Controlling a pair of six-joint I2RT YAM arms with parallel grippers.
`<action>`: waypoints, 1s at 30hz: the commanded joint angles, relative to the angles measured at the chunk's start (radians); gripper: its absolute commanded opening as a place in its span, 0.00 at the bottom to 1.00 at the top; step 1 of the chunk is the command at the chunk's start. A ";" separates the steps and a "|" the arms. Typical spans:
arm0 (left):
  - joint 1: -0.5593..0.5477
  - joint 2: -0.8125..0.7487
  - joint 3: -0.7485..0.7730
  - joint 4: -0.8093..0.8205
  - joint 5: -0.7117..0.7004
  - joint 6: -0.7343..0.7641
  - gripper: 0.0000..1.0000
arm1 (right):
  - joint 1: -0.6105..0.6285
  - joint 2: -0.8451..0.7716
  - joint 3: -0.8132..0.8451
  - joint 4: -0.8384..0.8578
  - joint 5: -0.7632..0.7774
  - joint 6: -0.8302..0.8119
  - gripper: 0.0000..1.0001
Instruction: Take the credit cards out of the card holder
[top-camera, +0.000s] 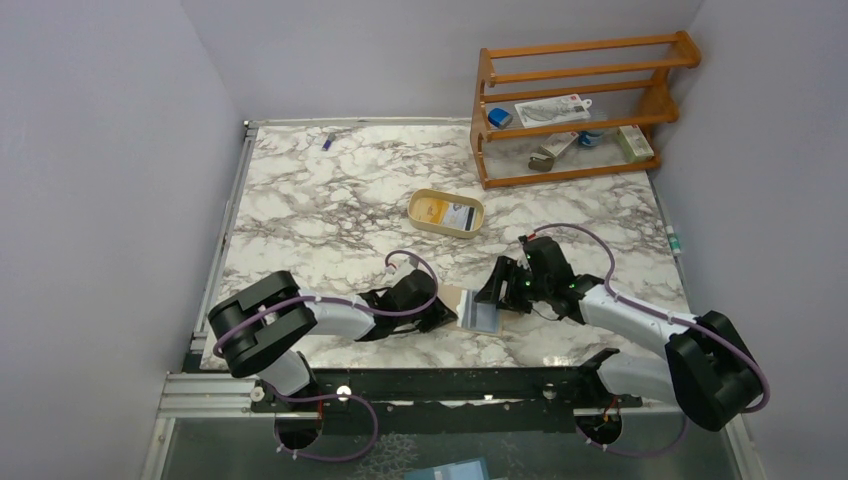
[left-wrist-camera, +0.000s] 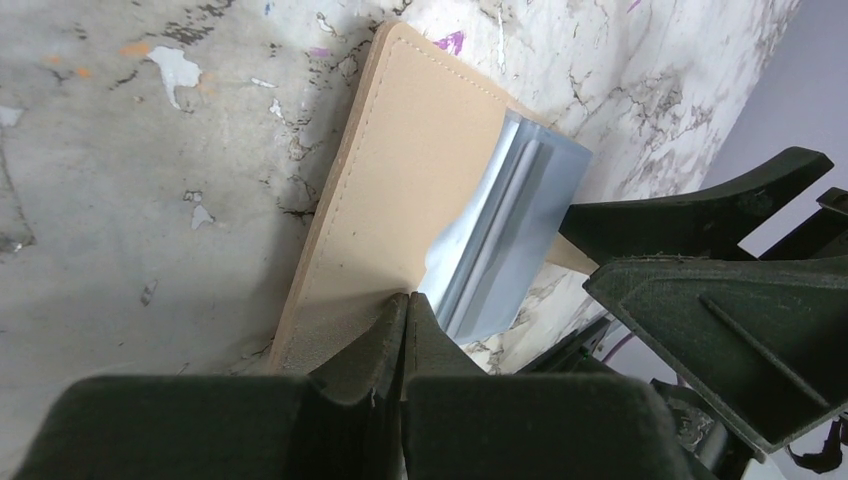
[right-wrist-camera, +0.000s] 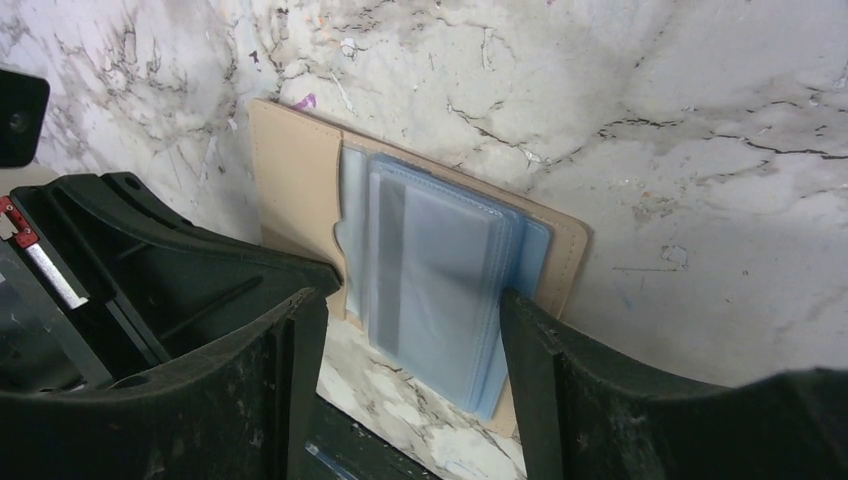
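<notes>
The beige card holder (top-camera: 452, 300) lies open near the table's front edge, its pale blue plastic sleeves (right-wrist-camera: 440, 280) fanned out. It shows in the left wrist view (left-wrist-camera: 400, 170) and the right wrist view (right-wrist-camera: 290, 180). My left gripper (top-camera: 443, 318) is shut, its tips (left-wrist-camera: 407, 300) pressed on the holder's beige panel. My right gripper (top-camera: 492, 296) is open, its fingers (right-wrist-camera: 410, 300) on either side of the sleeves' near edge. A yellow-orange card (top-camera: 432, 208) and a bluish-white card (top-camera: 460, 216) lie in the oval tan tray (top-camera: 420, 222). I cannot tell whether any cards are in the sleeves.
A wooden rack (top-camera: 580, 110) with small items stands at the back right. A small blue item (top-camera: 327, 141) lies at the back edge. The table's front edge runs just below the holder (right-wrist-camera: 430, 420).
</notes>
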 joint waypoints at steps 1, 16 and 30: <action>0.000 0.060 0.000 -0.112 -0.084 0.012 0.00 | 0.008 0.005 0.002 0.021 -0.001 0.004 0.68; 0.000 0.097 0.010 -0.092 -0.062 0.020 0.00 | 0.011 -0.061 0.052 -0.069 0.030 -0.029 0.68; 0.000 0.112 0.011 -0.079 -0.050 0.023 0.00 | 0.021 -0.035 0.044 -0.019 -0.016 -0.033 0.32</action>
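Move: The clear sleeve of the open card holder lies almost under the right gripper, its middle about 1 cm to the left, 1 cm back and 2 cm below, with the outer fingertip at the sleeve's right-hand edge. The holder's beige flap sits some 9 cm left of the right gripper and 1 cm back; the shallow tray is roughly 19 cm ahead and 9 cm left. From the left gripper, already on the flap, the sleeve is about 5 cm right and 1 cm ahead. Keep the shut left fingertips on the beige flap and ease them about 1 cm to the right, sliding the card holder along. Hold the right gripper at the sleeve's edge at first, then raise it some 1.5 cm, lifting the sleeve's free edge with the outer fingertip; stop there and close the fingers to about half their starting gap, around the raised sleeve. ##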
